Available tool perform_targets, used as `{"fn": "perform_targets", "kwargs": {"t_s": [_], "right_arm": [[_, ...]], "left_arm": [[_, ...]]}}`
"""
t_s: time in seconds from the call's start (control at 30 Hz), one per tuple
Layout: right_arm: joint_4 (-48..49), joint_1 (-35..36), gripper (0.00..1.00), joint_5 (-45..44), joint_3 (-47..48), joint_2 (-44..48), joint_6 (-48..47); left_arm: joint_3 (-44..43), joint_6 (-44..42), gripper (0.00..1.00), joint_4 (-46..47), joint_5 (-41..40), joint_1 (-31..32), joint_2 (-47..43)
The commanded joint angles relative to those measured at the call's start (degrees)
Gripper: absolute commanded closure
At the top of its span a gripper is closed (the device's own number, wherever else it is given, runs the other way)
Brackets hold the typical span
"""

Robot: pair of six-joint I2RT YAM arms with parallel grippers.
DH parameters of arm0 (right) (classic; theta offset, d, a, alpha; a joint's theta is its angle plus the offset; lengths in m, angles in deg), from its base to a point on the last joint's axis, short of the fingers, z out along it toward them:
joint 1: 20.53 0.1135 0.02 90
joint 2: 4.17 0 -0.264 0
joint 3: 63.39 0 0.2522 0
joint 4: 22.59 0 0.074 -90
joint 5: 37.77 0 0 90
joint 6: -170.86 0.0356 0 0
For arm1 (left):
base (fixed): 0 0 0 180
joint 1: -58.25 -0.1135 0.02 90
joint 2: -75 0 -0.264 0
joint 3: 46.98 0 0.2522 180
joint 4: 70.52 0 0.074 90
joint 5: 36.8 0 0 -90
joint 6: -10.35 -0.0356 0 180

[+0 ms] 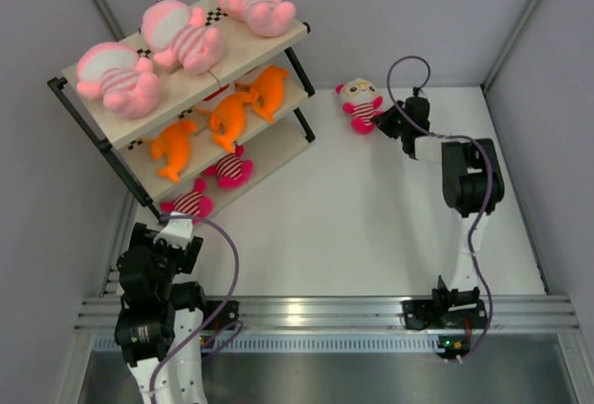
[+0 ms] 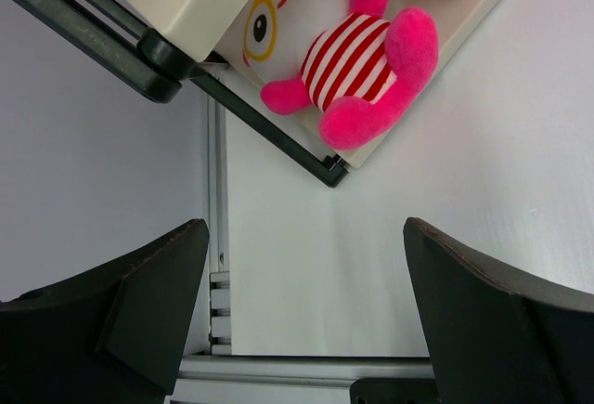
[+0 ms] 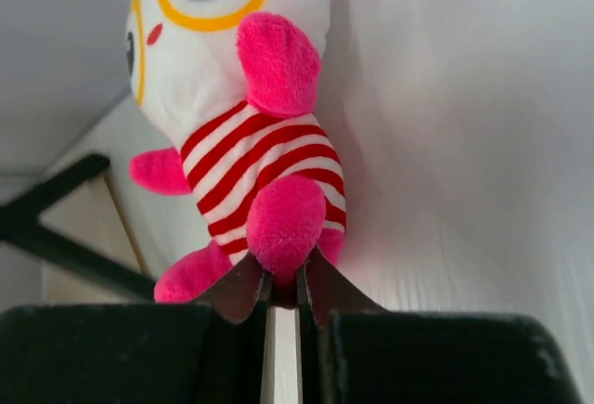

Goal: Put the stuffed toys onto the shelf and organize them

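The shelf (image 1: 243,53) stands at the far left, tilted in view. Three pale pink toys (image 1: 181,34) lie on its top board, three orange ones (image 1: 229,118) on the middle board, and two magenta striped dolls (image 1: 230,169) on the bottom board; one of these dolls (image 2: 348,56) fills the top of the left wrist view. A third striped doll (image 1: 360,102) with a cream bespectacled face is held up off the table, to the right of the shelf. My right gripper (image 3: 283,288) is shut on a pink leg of that doll (image 3: 246,144). Near the shelf's front corner my left gripper (image 2: 306,320) hangs open and holds nothing.
The shelf's black frame (image 2: 269,130) crosses just ahead of my left gripper. An aluminium rail (image 1: 316,316) runs along the near table edge. Grey walls close in the left, right and far sides.
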Motion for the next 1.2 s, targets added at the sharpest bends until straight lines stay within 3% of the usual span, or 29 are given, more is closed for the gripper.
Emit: {"fn": "perform_targets", "kwargs": {"t_s": [0.0,0.13,0.23,0.33,0.57,0.8,1.17], "right_arm": [[4.13,0.35,1.0,4.78,-11.22,18.34,-10.84],[1.59,4.3,1.0,7.25,-23.63,35.81,-21.13],[0.7,8.96,1.0,8.31,-29.61,43.13,-23.42],[3.06,14.32,1.0,8.04,-31.73,44.65,-22.72],[9.48,22.06,1.0,9.71,-22.34,33.5,-13.59],[14.23,27.86,1.0,9.54,-18.56,27.44,-9.72],[21.19,29.62,1.0,3.13,-3.09,9.24,0.3]], "left_arm": [[0.58,-0.3,0.08,3.92,0.32,-0.42,-0.67],[0.59,0.05,0.08,4.18,-0.03,-0.42,-1.11],[0.41,0.75,0.08,4.18,-0.74,-0.42,-1.29],[0.23,1.8,0.08,4.09,-2.49,-0.34,-1.64],[-1.78,5.05,0.07,4.09,-6.1,-0.34,-1.64],[-15.84,5.58,0.07,6.9,-4.95,-0.07,0.82],[-24.02,5.85,0.07,10.16,-7.15,0.89,3.99]]}}
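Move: The right hand already pinches the panda's pink foot, on the table. The free far-right end of the bottom shelf lies about 35 cm to its left, 9 cm nearer and some 5 cm higher. The shelf's black right post stands about 22 cm left and 7 cm back; the middle panda about 46 cm left and 19 cm back. The right orange shark sits roughly 17 cm above the free spot. From the left hand that spot is about 35 cm ahead, 32 cm right and 10 cm lower. Keep the right fingers shut on the panda's foot and lift it back and up off the table, about 20 cm back, then swing it left, dipping a little, turning some 35 degrees counter-clockwise and tipping the fingers up; finish left and forward, feeding it head first under the middle shelf. Meanwhile raise the empty, open left gripper about 17 cm, drawing slightly back and tilting up. ##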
